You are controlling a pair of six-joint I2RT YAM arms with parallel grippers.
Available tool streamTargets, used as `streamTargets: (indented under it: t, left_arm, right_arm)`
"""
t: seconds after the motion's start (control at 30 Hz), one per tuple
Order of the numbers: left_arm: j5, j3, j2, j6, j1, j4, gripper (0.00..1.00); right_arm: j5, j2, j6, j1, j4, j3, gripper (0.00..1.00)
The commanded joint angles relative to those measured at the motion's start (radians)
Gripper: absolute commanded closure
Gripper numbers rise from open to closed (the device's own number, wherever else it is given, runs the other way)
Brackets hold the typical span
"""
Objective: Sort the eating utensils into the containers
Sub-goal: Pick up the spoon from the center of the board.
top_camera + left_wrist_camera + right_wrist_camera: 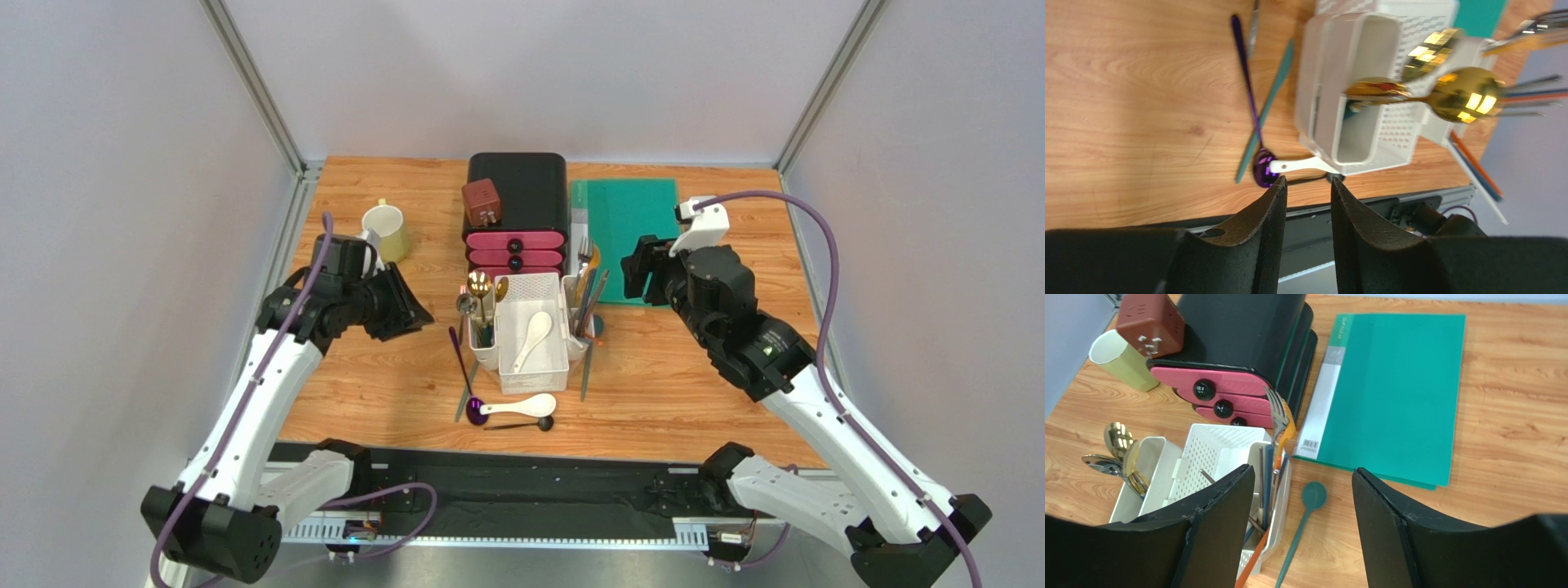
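Note:
The white caddy stands mid-table with a white ceramic spoon in its centre bin. Gold spoons stand in its left side bin. A fork and chopsticks stand in the right one. On the table in front lie a purple spoon, a white spoon and a black spoon. A teal spoon lies right of the caddy. My left gripper hangs open and empty left of the caddy. My right gripper is open wide and empty to the right of the caddy.
Behind the caddy stands a black-and-pink drawer box with a red-brown cube on it. A pale yellow mug is at the back left and a green folder at the back right. A teal utensil handle lies beside the purple spoon.

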Motion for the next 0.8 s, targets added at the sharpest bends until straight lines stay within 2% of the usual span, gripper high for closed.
streamTargets:
  t: [0.0, 0.17, 0.5, 0.77]
  left_arm:
    - [-0.007, -0.096, 0.055, 0.017, 0.034, 0.067, 0.61]
    - [0.027, -0.16, 0.188, 0.012, 0.034, 0.135, 0.62]
    - [0.098, -0.351, 0.263, -0.051, 0.034, 0.331, 0.62]
    - [-0.008, -0.328, 0.326, -0.048, 0.013, 0.325, 0.62]
  right_arm:
    - [-0.029, -0.029, 0.057, -0.019, 0.0, -0.017, 0.35]
    - [-0.031, -0.057, 0.059, -0.024, -0.007, -0.045, 0.35]
    - [-0.043, -0.089, 0.06, -0.039, -0.01, -0.089, 0.35]
    - [-0.066, -0.081, 0.065, -0.048, -0.007, -0.085, 0.36]
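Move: The purple spoon lies on the board about 5 cm to the right of my left hand, level with it fore and aft, and roughly 21 cm below. The teal knife is beside it, some 5 cm right and 4 cm back. The white spoon is about 15 cm right and 7 cm back, and the white basket's middle some 17 cm right, 6 cm ahead. From my right hand the purple spoon lies about 27 cm left, 5 cm back and 29 cm down. I drop my left hand almost straight down, about 16 cm, quickly at first and then slowing, to low over the bare wood just left of the purple spoon's handle. The wrist tips some 20 degrees so the fingers point more steeply down, part open throughout and touching nothing yet. My right hand, open and empty, sinks about 2 cm, easing slightly back and right. ##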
